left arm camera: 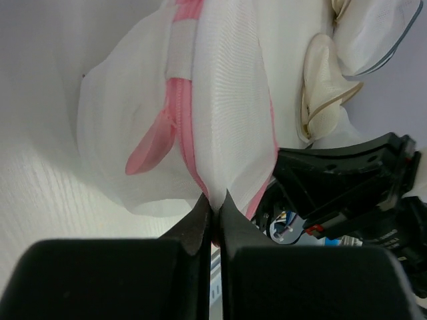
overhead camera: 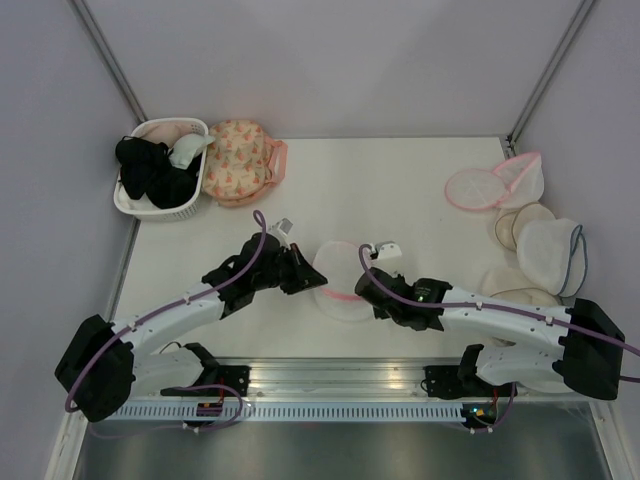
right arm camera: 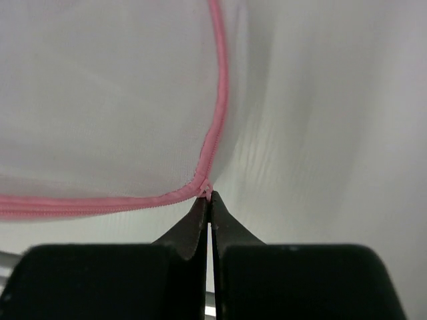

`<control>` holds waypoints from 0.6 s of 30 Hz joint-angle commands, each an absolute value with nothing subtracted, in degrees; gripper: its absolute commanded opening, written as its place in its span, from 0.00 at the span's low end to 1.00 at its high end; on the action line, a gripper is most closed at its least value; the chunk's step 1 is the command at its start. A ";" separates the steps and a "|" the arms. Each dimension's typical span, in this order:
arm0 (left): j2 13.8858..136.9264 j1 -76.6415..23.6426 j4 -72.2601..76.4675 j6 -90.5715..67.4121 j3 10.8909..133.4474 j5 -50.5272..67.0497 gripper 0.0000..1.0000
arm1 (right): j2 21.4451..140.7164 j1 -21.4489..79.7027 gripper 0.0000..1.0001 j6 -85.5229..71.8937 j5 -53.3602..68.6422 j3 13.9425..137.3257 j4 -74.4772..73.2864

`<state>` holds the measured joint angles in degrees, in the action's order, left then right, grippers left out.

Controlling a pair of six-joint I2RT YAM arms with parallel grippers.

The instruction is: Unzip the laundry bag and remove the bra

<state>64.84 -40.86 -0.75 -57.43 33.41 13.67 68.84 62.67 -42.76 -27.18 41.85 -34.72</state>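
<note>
The laundry bag, white mesh with a pink zipper rim, lies mid-table between my two grippers. My left gripper is shut on a fold of its mesh; the left wrist view shows the white fabric pinched at the tips, with the pink zipper running up from there. My right gripper is shut on the small pink zipper pull at the corner of the bag, its tips pressed together. The bra is on the right.
A white basket with black garments stands at the back left, next to a peach floral bag. On the right lie another pink-rimmed mesh bag, cream cups and a white blue-trimmed bag.
</note>
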 commanded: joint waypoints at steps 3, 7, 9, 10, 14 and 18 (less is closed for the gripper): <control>69.95 -39.90 -0.53 -46.43 40.68 20.28 0.02 | 68.29 60.29 0.00 -47.29 -41.31 46.05 -43.43; 76.72 -39.81 -0.35 -40.00 48.24 23.29 0.02 | 67.50 60.29 0.00 -43.60 -39.03 46.32 -39.56; 80.23 -39.55 1.40 -37.19 53.16 23.38 0.02 | 66.45 60.21 0.00 -42.45 -37.36 45.79 -37.80; 81.29 -39.12 1.49 -36.57 55.96 23.47 0.02 | 66.10 60.21 0.00 -42.02 -36.74 45.53 -37.18; 84.55 -38.14 -1.30 -37.34 59.23 18.05 0.86 | 62.68 60.21 0.00 -41.22 -33.93 44.04 -34.99; 80.53 -38.23 -7.71 -41.64 56.00 8.27 1.00 | 60.30 60.21 0.01 -40.08 -30.69 42.37 -30.95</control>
<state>83.74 -38.30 -1.89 -40.60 57.08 16.19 62.39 60.47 -41.80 -33.32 43.59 -35.09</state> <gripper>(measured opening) 0.991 0.007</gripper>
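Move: My left hand already pinches a gathered fold of the laundry bag, whose middle lies about 4 cm to its right, level fore and aft and some 3 cm below. The zipper pull, already in my right fingers, is roughly 10 cm to the left hand's right, 3 cm back and 5 cm lower. From my right hand the bag's middle is about 6 cm left and 3 cm ahead; a second pink-rimmed bag lies some 27 cm right and 26 cm ahead, 6 cm down. I sweep my left hand forward about 8 cm, and rightward and up some 5 cm each, still shut on the bag's fold at first, its fingertips tilting up; late on the fingers open wide and let the fabric go. My right hand keeps its pinch on the zipper pull, easing forward a little, then rising to about 4 cm higher. ##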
